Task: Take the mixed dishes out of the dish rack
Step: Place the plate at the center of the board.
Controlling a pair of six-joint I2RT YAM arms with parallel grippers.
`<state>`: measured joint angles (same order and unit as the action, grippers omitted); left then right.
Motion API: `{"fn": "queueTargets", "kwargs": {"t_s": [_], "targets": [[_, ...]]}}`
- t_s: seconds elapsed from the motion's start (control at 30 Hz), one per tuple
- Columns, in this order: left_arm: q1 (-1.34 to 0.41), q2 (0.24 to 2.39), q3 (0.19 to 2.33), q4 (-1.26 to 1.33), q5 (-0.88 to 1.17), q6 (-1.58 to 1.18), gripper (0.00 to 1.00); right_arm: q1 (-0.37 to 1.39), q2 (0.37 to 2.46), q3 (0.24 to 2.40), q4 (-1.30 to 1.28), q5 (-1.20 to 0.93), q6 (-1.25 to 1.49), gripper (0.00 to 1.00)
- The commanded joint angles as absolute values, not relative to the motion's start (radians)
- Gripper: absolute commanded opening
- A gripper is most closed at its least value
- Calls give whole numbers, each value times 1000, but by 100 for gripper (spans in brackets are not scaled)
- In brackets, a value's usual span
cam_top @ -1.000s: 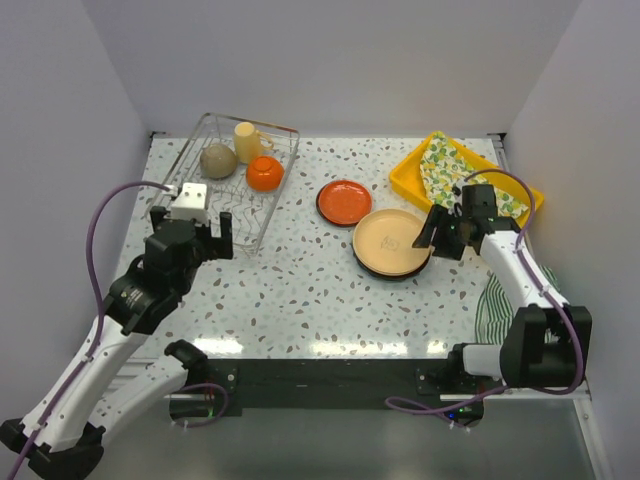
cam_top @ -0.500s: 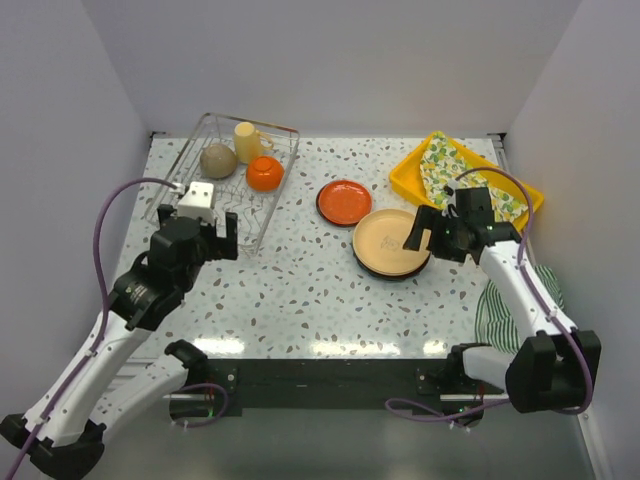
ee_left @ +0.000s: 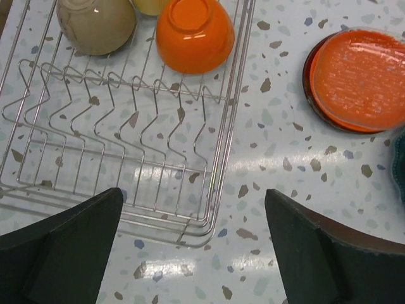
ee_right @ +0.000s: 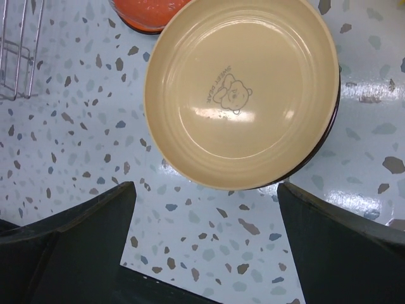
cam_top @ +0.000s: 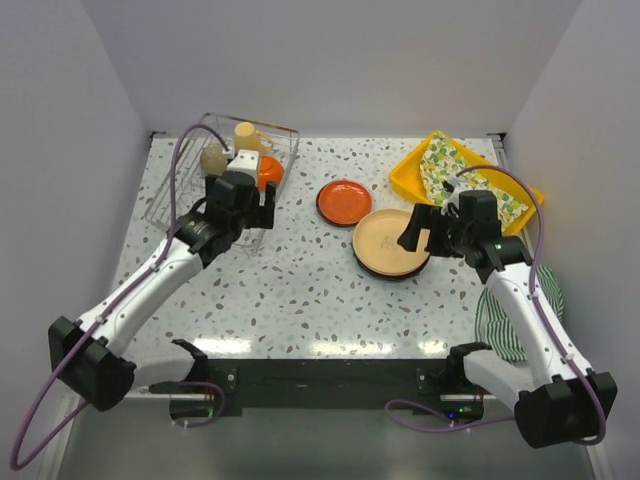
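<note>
The wire dish rack (cam_top: 172,192) (ee_left: 114,164) stands at the far left. In its far end are an upturned orange bowl (ee_left: 194,35), a tan bowl (cam_top: 212,158) (ee_left: 95,24) and a cream mug (cam_top: 246,136). My left gripper (cam_top: 243,205) (ee_left: 194,209) hangs open over the rack's near right corner, holding nothing. On the table lie an orange plate (cam_top: 344,202) (ee_left: 361,79) and a tan-yellow plate (cam_top: 391,242) (ee_right: 243,92) stacked on a dark one. My right gripper (cam_top: 430,232) (ee_right: 205,202) is open above that plate's near edge, not touching it.
A yellow tray (cam_top: 408,176) with a lemon-print cloth (cam_top: 450,170) sits at the far right. A green striped cloth (cam_top: 515,310) lies by the right arm's base. White walls close in the table on three sides.
My left arm has shifted rightward and a little down over the rack's right side. My right gripper has opened wider and drawn back from the tan-yellow plate, which stays on its stack.
</note>
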<state>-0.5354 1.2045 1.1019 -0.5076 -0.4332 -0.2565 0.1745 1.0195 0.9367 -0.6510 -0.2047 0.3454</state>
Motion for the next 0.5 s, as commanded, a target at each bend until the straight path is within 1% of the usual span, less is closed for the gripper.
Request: {"fn": "queueTargets", "kwargs": {"t_s": [0.0, 0.17, 0.33, 0.47], "targets": [[-483, 1324, 1241, -391, -468, -311, 100, 259, 974, 927, -586, -207, 304, 98], [-364, 1469, 1331, -353, -362, -327, 100, 299, 960, 891, -584, -239, 313, 98], [-278, 1600, 1380, -298, -278, -293, 100, 299, 946, 867, -557, -166, 327, 98], [-229, 1693, 1428, -285, -275, -252, 100, 299, 946, 868, -557, -160, 348, 98]]}}
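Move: About 21 cm ahead of the left hand and 10 cm to its left, some 11 cm lower, the upturned brown bowl sits in the rack. The orange bowl is roughly 18 cm ahead and 3 cm to the right of the left hand, also about 11 cm below; the yellow mug stands about 26 cm ahead, 2 cm left and 10 cm down. From the right hand, the brown bowl lies some 27 cm ahead, 53 cm left and 7 cm lower. Reaching out over the rack with open, empty fingers, the left hand sweeps some 13 cm forward towards the brown bowl, first edging right, then bearing left and sinking at the end, while turning about 10 degrees counter-clockwise. The right hand, also open and already free of the cream plate, shifts about 3 cm left and 2 cm back, turning slightly counter-clockwise. ##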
